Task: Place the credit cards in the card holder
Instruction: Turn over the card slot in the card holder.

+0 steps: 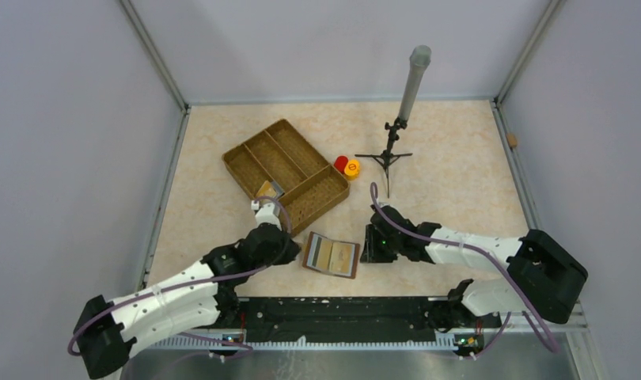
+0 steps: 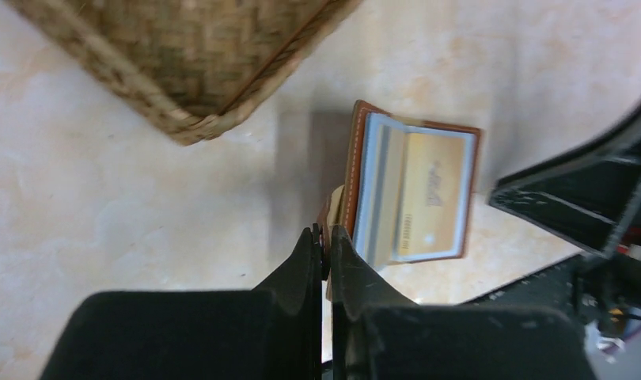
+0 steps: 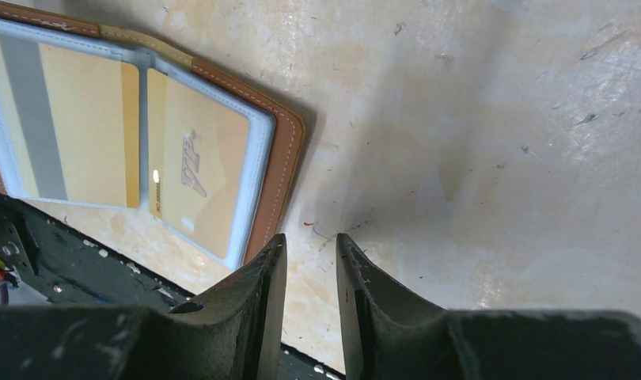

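Observation:
The brown card holder lies open on the table between the arms. Two gold credit cards sit in its clear sleeves, one with a grey stripe and one with lettering. My left gripper is shut, its tips pinching the thin brown left edge of the card holder; from above it sits at that edge. My right gripper stands a little open with nothing between its fingers, just right of the card holder. A flat yellowish and grey piece lies in the tray.
A divided wicker tray stands behind the left gripper, its corner close in the left wrist view. Red and orange caps and a black tripod with a grey tube stand further back. A black rail runs along the near edge.

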Available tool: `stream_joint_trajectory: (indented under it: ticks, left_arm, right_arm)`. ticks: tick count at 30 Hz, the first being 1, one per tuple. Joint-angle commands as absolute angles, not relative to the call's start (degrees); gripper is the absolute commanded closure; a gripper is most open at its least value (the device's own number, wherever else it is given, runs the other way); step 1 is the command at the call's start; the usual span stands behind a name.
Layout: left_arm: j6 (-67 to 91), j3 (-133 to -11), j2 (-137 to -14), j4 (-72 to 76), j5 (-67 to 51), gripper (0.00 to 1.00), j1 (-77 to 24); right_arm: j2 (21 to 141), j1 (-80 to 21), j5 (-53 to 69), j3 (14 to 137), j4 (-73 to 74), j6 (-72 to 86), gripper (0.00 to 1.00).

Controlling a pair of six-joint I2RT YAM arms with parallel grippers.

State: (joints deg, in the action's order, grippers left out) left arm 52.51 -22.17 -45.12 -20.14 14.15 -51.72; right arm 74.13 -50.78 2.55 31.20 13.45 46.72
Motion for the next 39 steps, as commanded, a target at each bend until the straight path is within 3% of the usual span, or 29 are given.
stream_joint_trajectory:
  ticks: [1,14,39]
  left_arm:
    - [47.32,-21.19,-39.67,-14.55,10.78,1.00,-51.51]
    - [43.38,-22.59,-44.53,-5.70,-3.14,1.00,-51.51]
    - [44.45,-24.59,-53.60,8.08,-8.47,1.00,-51.54]
  right_arm:
    - [71.92,-51.65,1.38,33.50,13.92,46.81,0.71]
    - [73.95,-51.64,1.45,31.00,10.34,48.18,0.71]
    - [75.52,-51.76,1.32,29.29,9.25,48.87,0.72]
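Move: Still pinched at its raised left edge by the shut left fingers, the open card holder has its middle about 9 cm to the right of them, 2 cm back and some 5 cm lower. The basket's middle is 22 cm ahead of that hand and 5 cm left, the yellow disc 24 cm ahead and 15 cm right. From the right hand the holder's middle lies about 9 cm left, 1 cm ahead and slightly below. Keeping the left edge of the card holder pinched, the left hand lifts it about 3 cm, then swings it right towards the right hand, some 8 cm in all, rising a little more near the end while the wrist turns some 20 degrees clockwise and rolls. The right hand stays almost in place, its fingers slightly parted, as a stop where the holder's right edge arrives between the fingertips. ##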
